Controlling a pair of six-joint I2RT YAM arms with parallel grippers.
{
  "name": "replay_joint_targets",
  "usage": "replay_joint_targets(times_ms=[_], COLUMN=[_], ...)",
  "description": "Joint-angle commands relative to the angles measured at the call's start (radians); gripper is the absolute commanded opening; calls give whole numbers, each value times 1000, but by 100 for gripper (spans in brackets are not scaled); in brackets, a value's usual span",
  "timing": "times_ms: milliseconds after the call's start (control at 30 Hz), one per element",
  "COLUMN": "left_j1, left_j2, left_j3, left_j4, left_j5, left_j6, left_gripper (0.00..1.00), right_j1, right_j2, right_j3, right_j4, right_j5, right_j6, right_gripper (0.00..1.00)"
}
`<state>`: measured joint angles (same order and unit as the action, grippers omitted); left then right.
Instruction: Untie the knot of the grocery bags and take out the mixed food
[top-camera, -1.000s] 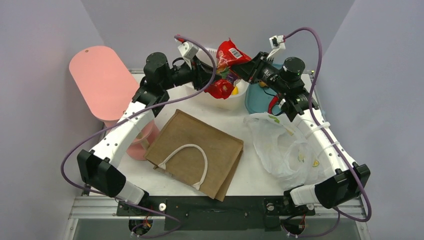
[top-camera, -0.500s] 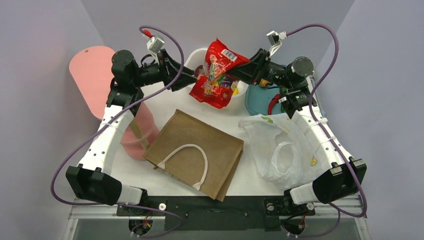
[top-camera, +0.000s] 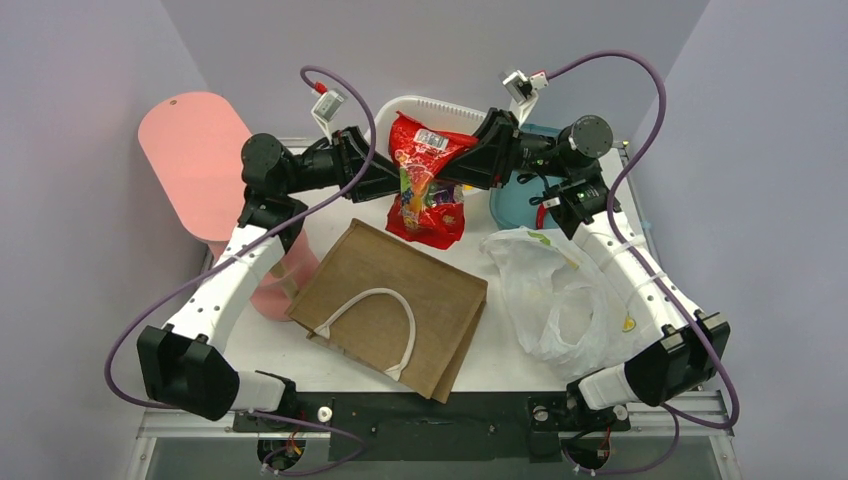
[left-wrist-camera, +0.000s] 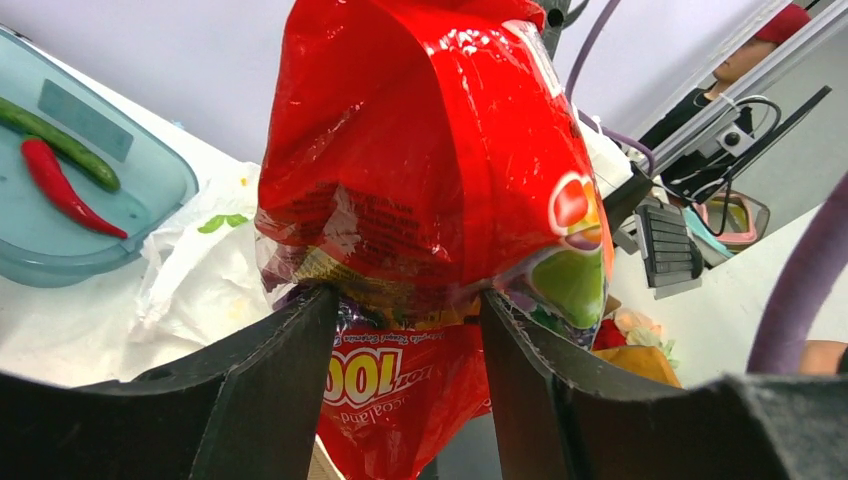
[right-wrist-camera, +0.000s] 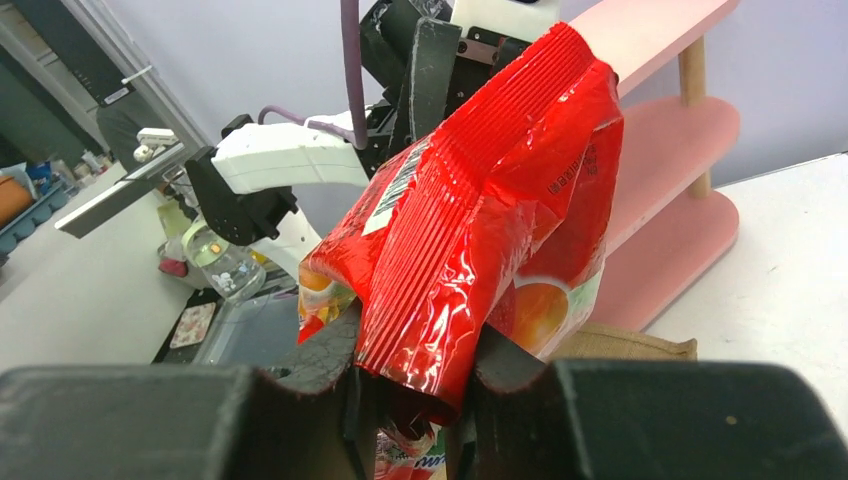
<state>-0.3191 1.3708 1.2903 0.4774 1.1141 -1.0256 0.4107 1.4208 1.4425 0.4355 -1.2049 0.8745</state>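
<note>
A red foil snack bag (top-camera: 428, 205) hangs in the air over the back of the table. My right gripper (top-camera: 462, 165) is shut on its crimped top edge (right-wrist-camera: 480, 230), which is pinched between the fingertips (right-wrist-camera: 415, 350). My left gripper (top-camera: 385, 182) comes in from the left with its jaws apart, and the bag's belly (left-wrist-camera: 430, 150) sits at its fingertips (left-wrist-camera: 405, 300). A white grocery bag (top-camera: 560, 300) lies slack and open on the right of the table. A green cucumber (left-wrist-camera: 60, 145) and a red pepper (left-wrist-camera: 65, 190) lie in a teal tray (left-wrist-camera: 150, 200).
A white bowl (top-camera: 430, 103) stands behind the hanging bag, and the teal tray (top-camera: 508, 205) is beside it. A flat brown paper bag (top-camera: 400, 300) with a white handle lies in the middle. A pink shelf stand (top-camera: 195, 160) fills the left side.
The right gripper lifted the red bag out of the bowl and swung it forward. The left gripper let go of it, widened its jaws, drew back left, then returned to the bag.
</note>
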Motion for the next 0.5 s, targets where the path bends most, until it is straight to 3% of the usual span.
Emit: replay_joint_targets(times_ms=[0, 333, 400, 433, 467], left_j1=[-33, -50, -43, -38, -20], left_j2=[-91, -105, -107, -109, -120], left_j3=[-26, -18, -6, -6, -17], left_j4=[147, 134, 129, 113, 102], left_j5=[43, -91, -90, -92, -98], left_j6=[-106, -64, -51, -45, -47], left_gripper=[52, 51, 30, 9, 3], right_j1=[-7, 65, 64, 60, 50], right_j2=[29, 73, 78, 80, 83], right_j3=[69, 64, 67, 70, 72], right_j4=[52, 186, 190, 188, 186], right_j5=[23, 3, -1, -2, 1], right_j6=[-31, 101, 114, 120, 123], right_gripper=[0, 0, 0, 0, 0])
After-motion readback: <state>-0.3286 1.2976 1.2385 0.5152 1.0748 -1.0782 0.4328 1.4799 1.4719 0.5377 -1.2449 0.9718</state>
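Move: The red candy pack hangs between my hands. Its middle is about 5 cm to the right of my left hand and 2 cm to the left of my right hand, roughly level with both, and the right fingers already pinch its right edge. Far below on the table, counted from my left hand, the paper bag lies about 4 cm left and nearly under it. The white bin is some 27 cm ahead and 7 cm right. I draw my open left hand back about 2 cm, with the near edge of the red candy pack between its fingers, and lift it about 1 cm. Once it has stopped, I close the fingers, pinching the film into a bunch. My right hand keeps its hold on the opposite edge, easing only about 1 cm left towards the other hand. ##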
